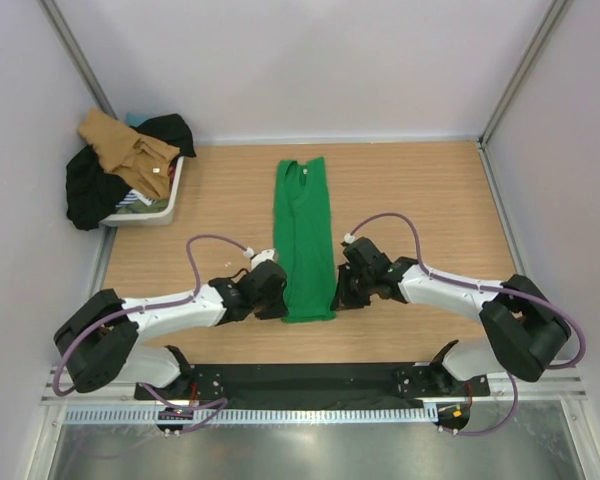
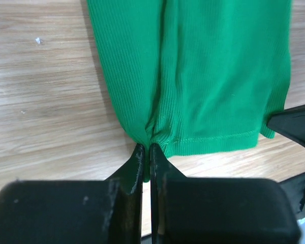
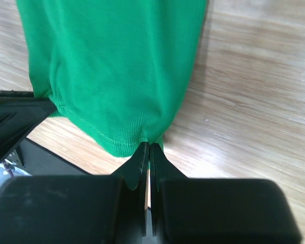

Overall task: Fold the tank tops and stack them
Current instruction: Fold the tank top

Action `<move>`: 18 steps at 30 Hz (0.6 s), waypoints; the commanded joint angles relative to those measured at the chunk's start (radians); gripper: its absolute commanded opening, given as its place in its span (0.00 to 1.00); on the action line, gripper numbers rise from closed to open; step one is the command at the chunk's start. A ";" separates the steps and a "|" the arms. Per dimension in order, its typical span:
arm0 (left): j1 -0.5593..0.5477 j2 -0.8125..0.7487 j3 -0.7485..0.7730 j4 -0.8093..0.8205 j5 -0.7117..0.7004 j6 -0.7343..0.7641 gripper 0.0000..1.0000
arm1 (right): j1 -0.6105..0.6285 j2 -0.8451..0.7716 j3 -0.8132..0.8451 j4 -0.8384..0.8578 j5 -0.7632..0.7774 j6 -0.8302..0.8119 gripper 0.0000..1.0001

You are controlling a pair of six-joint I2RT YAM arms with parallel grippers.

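A bright green tank top [image 1: 303, 238] lies folded lengthwise into a narrow strip on the wooden table, neck end far, hem near. My left gripper [image 1: 277, 300] is shut on the hem's left corner; green cloth [image 2: 203, 76] is pinched between its tips [image 2: 146, 148]. At the hem's right corner my right gripper [image 1: 342, 292] is shut on the same green tank top [image 3: 117, 66], with a bit of cloth caught at its tips [image 3: 150, 146]. A tan tank top [image 1: 128, 150] lies crumpled on the pile in the basket at the far left.
A white basket [image 1: 162, 208] at the far left holds dark clothes [image 1: 88, 188] that spill over its side. Grey walls close the table on the left, the back and the right. Bare wood lies on both sides of the green strip.
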 commanded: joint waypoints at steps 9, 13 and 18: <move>0.145 -0.002 0.205 -0.141 0.032 0.140 0.00 | -0.004 0.028 0.292 -0.163 0.147 -0.088 0.02; 0.211 0.060 0.280 -0.150 0.061 0.175 0.00 | -0.031 0.098 0.398 -0.201 0.187 -0.117 0.01; 0.263 0.158 0.401 -0.193 0.054 0.233 0.00 | -0.079 0.183 0.533 -0.244 0.233 -0.160 0.01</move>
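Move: Straight ahead of the two hands, which already pinch the near corners of the folded green tank top, the middle of its long strip lies about 18 cm out and 5 cm to the right of the left hand; from the right hand it is some 17 cm ahead and 6 cm to the left. The strap end lies roughly 36 cm ahead of the left hand and 5 cm to its right. The table is only a couple of centimetres below. Carrying the pinched hem corners together, both hands rise off the table and sweep forward over the tank top towards its middle, about 10 cm out and 6 to 7 cm up, the climb easing off as the forward travel goes on. Both grips stay shut; the right wrist swings its fingertips forward by some 10 degrees, the left hardly turns. ##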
